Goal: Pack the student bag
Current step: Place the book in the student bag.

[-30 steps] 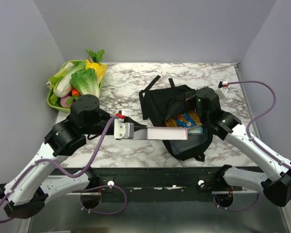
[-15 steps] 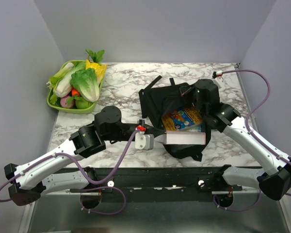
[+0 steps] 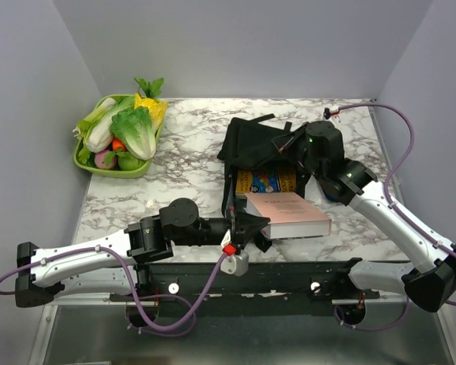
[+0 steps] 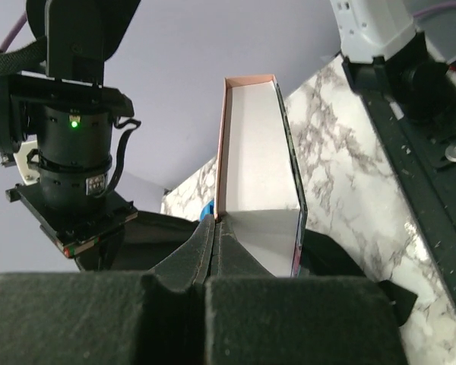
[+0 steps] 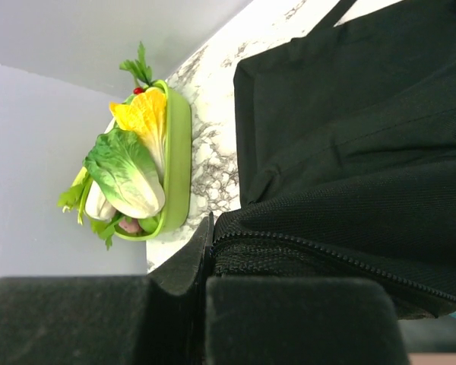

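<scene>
The student bag (image 3: 251,143) is a floppy black backpack lying at the middle right of the marble table. My right gripper (image 3: 286,144) is shut on its zipper edge (image 5: 304,247), holding the mouth up. A colourful book (image 3: 264,181) shows inside the opening. My left gripper (image 3: 260,226) is shut on the cover of a pink-covered book (image 3: 289,215). That book lies flat at the bag's mouth, its far end over the opening. In the left wrist view the pink book (image 4: 254,152) rises from the shut fingers (image 4: 201,243), white pages facing me.
A green tray (image 3: 82,161) of vegetables stands at the far left of the table; it also appears in the right wrist view as the green tray (image 5: 178,152). The black frame rail (image 3: 289,274) runs along the near edge, just below the left gripper.
The left arm swung right and toward the near edge, bringing the pink book to the bag's mouth. The right gripper pulled the bag's edge to the left and a little up.
</scene>
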{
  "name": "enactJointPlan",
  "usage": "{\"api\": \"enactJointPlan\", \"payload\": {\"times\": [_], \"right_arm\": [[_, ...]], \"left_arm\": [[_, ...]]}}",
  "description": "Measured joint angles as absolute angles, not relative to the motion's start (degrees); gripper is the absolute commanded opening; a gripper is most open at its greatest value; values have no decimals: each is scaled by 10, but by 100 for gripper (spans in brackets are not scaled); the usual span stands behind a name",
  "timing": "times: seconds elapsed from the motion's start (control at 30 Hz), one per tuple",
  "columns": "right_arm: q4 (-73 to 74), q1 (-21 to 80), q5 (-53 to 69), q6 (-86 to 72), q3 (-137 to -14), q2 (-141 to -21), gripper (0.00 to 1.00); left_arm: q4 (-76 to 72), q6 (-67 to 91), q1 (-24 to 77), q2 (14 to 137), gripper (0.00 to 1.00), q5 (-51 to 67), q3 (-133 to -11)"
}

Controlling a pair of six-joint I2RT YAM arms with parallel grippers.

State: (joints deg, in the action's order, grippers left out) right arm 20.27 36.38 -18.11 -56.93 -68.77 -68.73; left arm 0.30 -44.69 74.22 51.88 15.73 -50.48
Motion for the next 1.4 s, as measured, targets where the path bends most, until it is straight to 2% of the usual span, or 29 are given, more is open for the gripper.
{"api": "enactJointPlan", "payload": {"times": [0.43,0.77,1.4], "right_arm": [[189,364,-155,-569,-665,-672,1],[194,364,-151,-560,-654,-648,1],[191,364,-103,-528,-655,-653,1]], "left_arm": [[-103,-598,743,463,0,103,-359],[-187,-632,652,510,0,129,-307],[-314,-649,635,600,0,205,-294]]}}
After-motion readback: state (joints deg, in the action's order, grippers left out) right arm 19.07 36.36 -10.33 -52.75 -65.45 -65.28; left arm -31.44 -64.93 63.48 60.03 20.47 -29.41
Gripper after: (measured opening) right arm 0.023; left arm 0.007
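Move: The left gripper, still pinching the pink book by its left end, has the student bag's open mouth some 14 cm ahead, 3 cm to the right and 15 cm below. The yellow book already inside shows about 17 cm ahead, 3 cm right and 15 cm down. The flap edge is roughly 25 cm ahead and 6 cm right, near hand height. From the right gripper, which pinches that edge, the mouth lies about 11 cm back, 3 cm left and 14 cm down. Lower the left gripper with the pink book about 8 cm and carry it some 7 cm forward, over the student bag's mouth and in beneath the raised flap. Start downward, then swing forward, rolling the wrist about 20 degrees so the book's forward side tips up; ease slightly right at the end. Keep both grips shut; let the right hand draw the flap edge back about 2 cm. ##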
